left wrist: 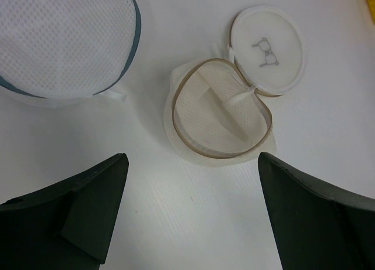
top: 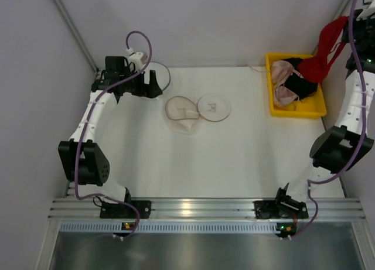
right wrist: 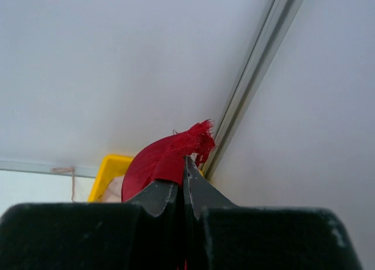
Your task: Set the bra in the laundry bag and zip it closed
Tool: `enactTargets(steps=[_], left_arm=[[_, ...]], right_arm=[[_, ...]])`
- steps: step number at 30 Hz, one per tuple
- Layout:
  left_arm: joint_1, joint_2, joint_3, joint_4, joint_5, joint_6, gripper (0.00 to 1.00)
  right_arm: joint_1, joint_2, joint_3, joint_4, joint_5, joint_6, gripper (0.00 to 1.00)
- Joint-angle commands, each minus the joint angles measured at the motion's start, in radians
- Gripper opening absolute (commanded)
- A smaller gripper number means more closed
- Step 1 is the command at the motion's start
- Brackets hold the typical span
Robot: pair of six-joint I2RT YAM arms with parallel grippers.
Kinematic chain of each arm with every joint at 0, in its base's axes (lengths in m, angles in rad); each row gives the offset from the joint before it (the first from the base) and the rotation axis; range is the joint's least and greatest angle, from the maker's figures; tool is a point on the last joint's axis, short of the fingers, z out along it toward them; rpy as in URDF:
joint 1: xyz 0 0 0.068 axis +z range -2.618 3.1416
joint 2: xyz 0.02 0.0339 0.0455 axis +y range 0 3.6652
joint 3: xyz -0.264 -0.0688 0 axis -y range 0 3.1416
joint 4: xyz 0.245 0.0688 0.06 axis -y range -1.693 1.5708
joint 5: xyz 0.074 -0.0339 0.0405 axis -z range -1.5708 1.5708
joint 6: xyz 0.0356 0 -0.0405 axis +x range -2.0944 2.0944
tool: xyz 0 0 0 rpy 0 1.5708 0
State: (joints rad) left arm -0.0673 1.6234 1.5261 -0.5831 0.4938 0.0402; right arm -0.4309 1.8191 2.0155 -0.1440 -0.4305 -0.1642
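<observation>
The red bra (top: pixel 324 52) hangs in the air at the far right, above the yellow bin, with my right gripper (top: pixel 348 25) shut on its top. In the right wrist view the bra's red fabric (right wrist: pixel 159 160) bulges out between the closed fingertips of that gripper (right wrist: pixel 185 162). The white mesh laundry bag (top: pixel 183 113) lies unzipped mid-table, its round lid (top: pixel 214 107) flipped open to the right. In the left wrist view the bag (left wrist: pixel 221 115) gapes open, just ahead of my open, empty left gripper (left wrist: pixel 192 161). My left gripper (top: pixel 153 84) sits to the left of the bag.
A yellow bin (top: pixel 297 110) at the far right holds a pale pink bra (top: pixel 281 82) and a black garment (top: pixel 303 86). A second round mesh bag with a dark rim (left wrist: pixel 64 41) lies left of the laundry bag. Grey walls close in the table.
</observation>
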Motion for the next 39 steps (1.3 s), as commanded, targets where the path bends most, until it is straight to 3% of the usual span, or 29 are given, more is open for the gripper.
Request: enactTargets(steps=[1, 4, 11, 16, 20, 23, 24, 29, 33, 39], left_arm=[[-0.002, -0.094, -0.033, 0.078, 0.042, -0.008, 0.98], [-0.002, -0.117, -0.046, 0.080, 0.038, 0.006, 0.98], [-0.002, -0.180, -0.092, 0.080, 0.040, 0.020, 0.98], [-0.002, -0.207, -0.132, 0.078, 0.046, 0.033, 0.98], [0.000, -0.237, -0.158, 0.078, 0.057, 0.041, 0.98], [-0.002, -0.255, -0.173, 0.078, 0.051, 0.046, 0.98], [0.000, -0.263, -0.176, 0.077, 0.049, 0.049, 0.98], [-0.002, -0.303, -0.219, 0.077, 0.049, 0.055, 0.98], [-0.002, -0.339, -0.254, 0.069, 0.040, 0.061, 0.98], [0.000, -0.413, -0.310, 0.068, 0.020, 0.027, 0.98]], right_arm=[[-0.031, -0.095, -0.027, 0.043, -0.076, -0.050, 0.00], [-0.045, -0.176, -0.107, 0.024, -0.149, -0.130, 0.00], [-0.049, -0.476, -0.467, 0.006, -0.354, -0.336, 0.00], [-0.002, -0.659, -0.690, -0.271, -0.458, -0.576, 0.00], [0.188, -0.835, -0.961, -0.406, -0.417, -0.728, 0.00], [0.337, -0.923, -1.131, -0.372, -0.335, -0.755, 0.00], [0.448, -0.935, -1.168, -0.347, -0.309, -0.723, 0.00], [0.824, -0.879, -1.331, -0.191, -0.171, -0.586, 0.00], [1.021, -0.726, -1.331, -0.091, -0.119, -0.528, 0.00], [1.170, -0.442, -1.151, -0.086, -0.116, -0.482, 0.00]])
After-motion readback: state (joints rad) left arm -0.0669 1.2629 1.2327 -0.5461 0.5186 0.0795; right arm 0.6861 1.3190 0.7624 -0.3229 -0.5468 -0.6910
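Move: The right hand already holds the red bra high above the table. The laundry bag's open body lies about 55 cm to its left, some 6 cm back and 43 cm below; the bag's round flap is roughly 43 cm left and 3 cm back. The yellow bin sits about 5 cm ahead and 7 cm left, 40 cm below. From the empty left hand, the bag's body is about 5 cm ahead, 9 cm right and 22 cm down. Left, down and back in one fast sweep, the right hand keeps its pinch on the bra and carries it out of the bin towards the near right side of the laundry bag, some 43 cm leftward and 36 cm down. The wrist swings counter-clockwise from pointing forward to pointing left and steeply down. The left hand, still open, draws back about 8 cm. ##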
